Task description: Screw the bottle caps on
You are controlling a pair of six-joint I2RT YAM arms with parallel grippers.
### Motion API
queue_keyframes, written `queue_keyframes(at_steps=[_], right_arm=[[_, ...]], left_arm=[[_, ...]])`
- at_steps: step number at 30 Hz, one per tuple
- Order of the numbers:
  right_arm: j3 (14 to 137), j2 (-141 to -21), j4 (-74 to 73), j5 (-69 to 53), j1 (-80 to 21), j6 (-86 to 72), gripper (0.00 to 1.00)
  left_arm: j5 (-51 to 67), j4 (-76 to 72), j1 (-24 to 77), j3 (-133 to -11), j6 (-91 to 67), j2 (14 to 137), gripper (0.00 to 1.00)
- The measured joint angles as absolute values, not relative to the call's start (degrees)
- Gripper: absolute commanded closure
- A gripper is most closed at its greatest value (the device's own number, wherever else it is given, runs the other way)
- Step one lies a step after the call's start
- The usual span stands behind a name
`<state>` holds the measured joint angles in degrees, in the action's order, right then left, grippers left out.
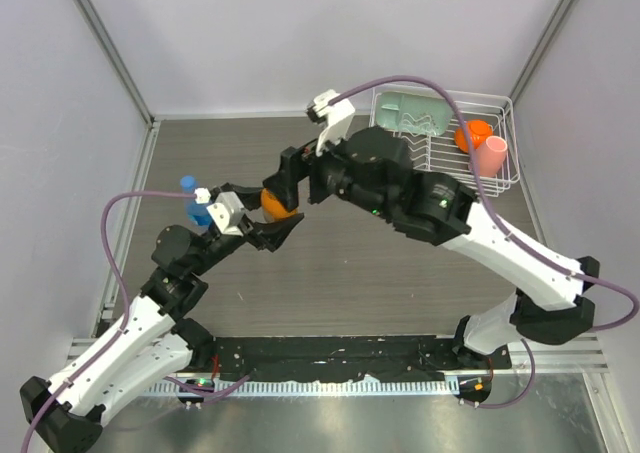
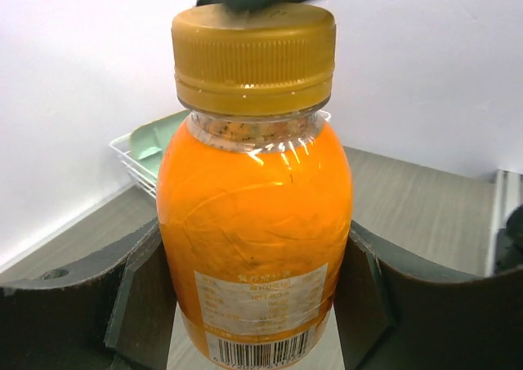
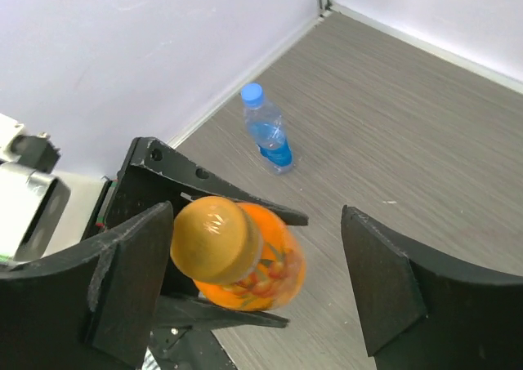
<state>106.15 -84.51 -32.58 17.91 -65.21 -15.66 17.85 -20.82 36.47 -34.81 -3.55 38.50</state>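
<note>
The squat bottle of orange liquid stands upright between the dark fingers of my left gripper, which is shut on its body. The amber cap sits on its neck. My right gripper hovers over that cap, open. One finger is close beside the cap and the other stands well apart. The taller clear bottle with a blue label stands on the table to the left, with the blue cap on top. From above, the same bottle shows behind the left wrist.
A white wire rack at the back right holds a mint-green item, an orange cup and a pink cup. White walls close in the table on the left, back and right. A cable loops over each arm.
</note>
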Motion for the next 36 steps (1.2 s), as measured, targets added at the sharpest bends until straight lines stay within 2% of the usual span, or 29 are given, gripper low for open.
queue_keyframes(at_steps=[2, 8, 12, 16, 25, 36], right_arm=[[106.43, -82.70, -33.58, 11.66, -62.63, -14.37, 0.13], [104.95, -75.68, -35.35, -18.92, -51.11, -7.46, 0.14], [102.06, -73.30, -34.57, -36.45, -51.20, -3.53, 0.18], [98.61, -73.67, -30.87, -47.37, -51.27, -2.87, 0.21], [93.51, -76.29, -19.33, -58.26, -51.27, -7.79, 0.36], [90.83, -76.44, -11.18, -60.73, -51.27, -11.99, 0.33]], left_arm=[[20.01, -20.86, 36.45, -34.81, -5.50, 38.50, 1.00], [34.17, -20.82, 36.29, -35.57, -13.43, 38.96, 1.00], [47.03, -21.04, 36.29, -36.77, -18.22, 39.81, 1.00], [55.09, -21.21, 36.29, -37.58, -20.95, 40.29, 1.00], [59.55, -21.26, 36.29, -37.80, -23.14, 40.38, 1.00], [56.80, -22.70, 36.29, -37.85, -24.69, 40.62, 1.00]])
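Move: The yellow cap, already on the orange bottle, lies close to the right hand's open fingers: about 1 cm back, 1 cm to the left and 1 cm below its hand point. The orange bottle's middle is straight below that hand by about 7 cm, and the water bottle stands about 18 cm ahead, 20 cm to the left and 33 cm below it. From the left hand the cap is some 7 cm above, 1 cm back and 2 cm to the left. The left hand keeps its grip round the orange bottle and draws it back towards the base about 12 cm and a little right, turning clockwise some 40 degrees. The already freed right hand first swings right and up over the cap by about 4 cm, then sweeps back alongside the bottle for some 13 cm in all and eases left and down again, turning counter-clockwise about 65 degrees as its fingers narrow part way to stand either side of the cap, short of a closed grip. ##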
